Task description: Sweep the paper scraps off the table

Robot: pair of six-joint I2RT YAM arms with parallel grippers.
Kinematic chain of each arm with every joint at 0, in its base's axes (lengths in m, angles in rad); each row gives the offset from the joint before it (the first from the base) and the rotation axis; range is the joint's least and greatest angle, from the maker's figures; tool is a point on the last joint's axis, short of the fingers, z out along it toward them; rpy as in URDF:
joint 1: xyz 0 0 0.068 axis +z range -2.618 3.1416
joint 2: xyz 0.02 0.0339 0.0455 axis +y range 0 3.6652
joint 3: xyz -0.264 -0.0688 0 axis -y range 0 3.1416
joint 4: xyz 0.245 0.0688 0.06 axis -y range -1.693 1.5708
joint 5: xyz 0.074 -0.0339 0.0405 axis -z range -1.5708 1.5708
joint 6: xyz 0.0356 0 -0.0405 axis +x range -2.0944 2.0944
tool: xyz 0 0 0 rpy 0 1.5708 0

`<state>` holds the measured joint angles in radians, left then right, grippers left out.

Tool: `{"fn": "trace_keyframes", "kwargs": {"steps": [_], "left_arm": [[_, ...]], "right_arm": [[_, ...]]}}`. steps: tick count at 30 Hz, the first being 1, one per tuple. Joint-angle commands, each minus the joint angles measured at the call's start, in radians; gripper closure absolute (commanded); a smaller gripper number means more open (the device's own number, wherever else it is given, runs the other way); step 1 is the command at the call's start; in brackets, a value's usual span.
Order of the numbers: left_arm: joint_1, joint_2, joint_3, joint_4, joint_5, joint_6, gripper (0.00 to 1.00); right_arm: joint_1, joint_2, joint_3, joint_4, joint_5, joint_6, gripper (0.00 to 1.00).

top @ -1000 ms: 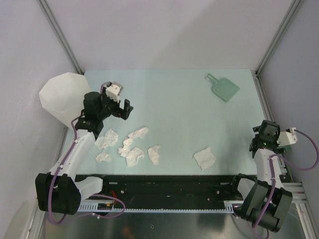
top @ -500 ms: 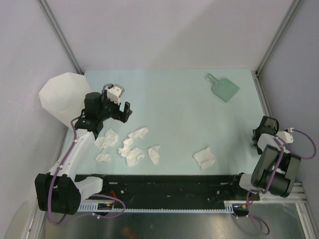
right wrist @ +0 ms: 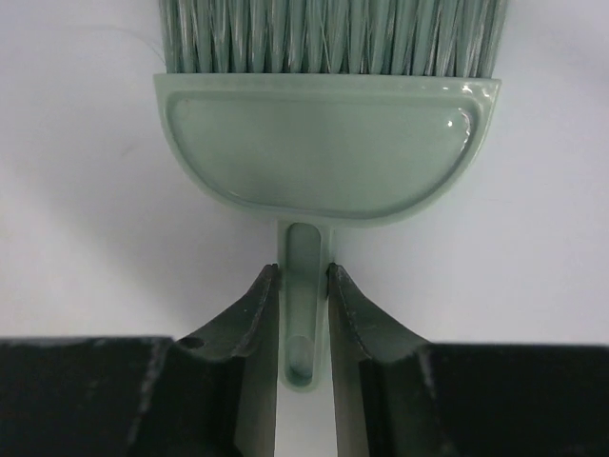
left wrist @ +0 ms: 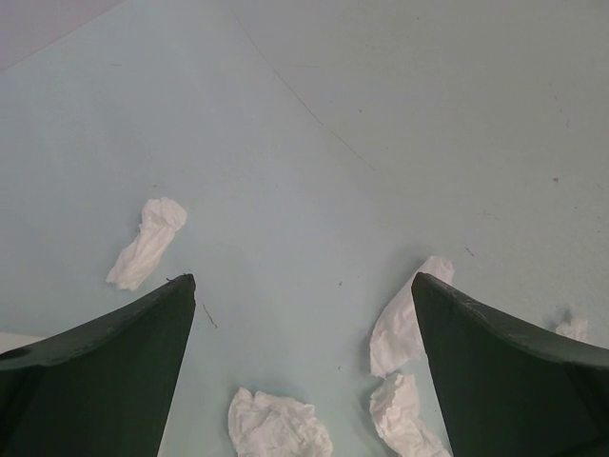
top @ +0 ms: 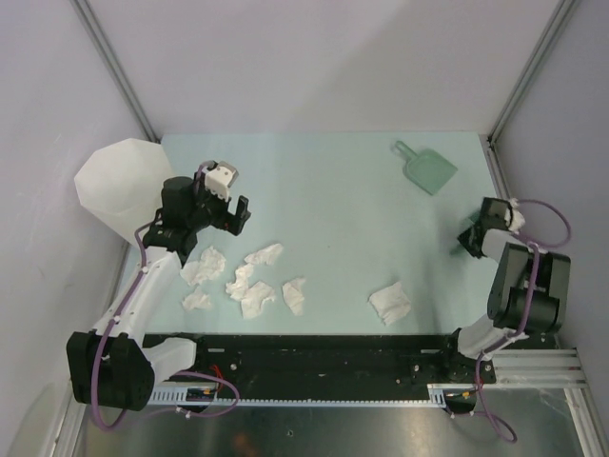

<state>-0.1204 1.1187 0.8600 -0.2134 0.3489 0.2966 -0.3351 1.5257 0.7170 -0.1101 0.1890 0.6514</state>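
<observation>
Several crumpled white paper scraps point(top: 257, 297) lie in a cluster on the near left of the mint-green table point(top: 343, 219), and one scrap point(top: 390, 303) lies apart at the near right. My left gripper point(top: 235, 211) hangs open just behind the cluster. In the left wrist view its fingers point(left wrist: 114, 362) stand wide apart over the scraps point(left wrist: 278, 424) with nothing between them. My right gripper point(top: 479, 235) is at the table's right edge. Seen from the right wrist, it point(right wrist: 303, 271) is shut on the thin handle point(right wrist: 303, 314) of a green brush point(right wrist: 328, 152), bristles pointing away.
A small green dustpan point(top: 428, 169) lies at the far right of the table. A tall translucent white bin point(top: 119, 186) stands off the table's left edge beside the left arm. Grey walls with metal posts enclose the table.
My right arm has swung from the table's right edge forward and inward, and its jaws have closed on the brush handle. The left gripper has barely moved and stays open.
</observation>
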Motion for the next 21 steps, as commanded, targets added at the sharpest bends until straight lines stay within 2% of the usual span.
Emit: {"fn": "trace_keyframes", "kwargs": {"steps": [1, 4, 8, 13, 15, 16, 17, 19, 21], "left_arm": [[-0.004, -0.019, 0.034, 0.0, -0.005, 0.022, 0.0], [-0.004, -0.023, 0.04, -0.004, -0.01, 0.024, 0.0], [-0.004, -0.028, 0.05, -0.012, -0.019, 0.029, 0.0], [-0.004, -0.026, 0.059, -0.026, -0.019, 0.035, 0.0], [-0.004, -0.022, 0.062, -0.03, -0.019, 0.042, 0.0], [-0.004, -0.022, 0.065, -0.035, -0.019, 0.045, 0.0], [-0.004, -0.017, 0.07, -0.037, -0.019, 0.047, 0.0], [-0.004, -0.011, 0.077, -0.044, -0.022, 0.053, 0.0], [-0.004, 0.0, 0.094, -0.05, -0.025, 0.052, 0.0]], "right_arm": [[0.207, 0.115, 0.1, -0.108, -0.206, -0.284, 0.76], [0.318, 0.183, 0.156, -0.221, -0.191, -0.374, 0.76], [0.413, 0.224, 0.185, -0.279, -0.229, -0.433, 0.76], [0.518, 0.24, 0.258, -0.399, -0.158, -0.559, 0.72], [0.53, 0.214, 0.283, -0.413, -0.154, -0.576, 0.57], [0.536, 0.196, 0.315, -0.424, -0.155, -0.613, 0.46], [0.544, 0.177, 0.338, -0.424, -0.158, -0.634, 0.22], [0.567, 0.122, 0.384, -0.416, -0.178, -0.682, 0.01], [0.564, 0.091, 0.458, -0.393, -0.216, -0.739, 0.0]]}}
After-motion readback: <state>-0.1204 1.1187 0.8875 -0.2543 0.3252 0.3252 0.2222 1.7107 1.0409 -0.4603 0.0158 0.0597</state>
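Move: Down by the table on the right, the right hand grips the brush handle. The lone paper scrap lies about 17 cm back and 22 cm to the left of this hand, a couple of centimetres lower. The dustpan lies some 19 cm ahead and 10 cm to the left. Seen from the left hand, waiting high and open, that scrap is roughly 39 cm to the right, 19 cm back and 20 cm below. Swinging left at an almost level height, the right hand carries the brush about 20 cm across, passing on the near side of the dustpan. It arcs forward some 5 cm at first, then curves partway back, while the wrist turns counter-clockwise about 65 degrees. Slowing at the left, the fingers open wide and let go of the handle. ##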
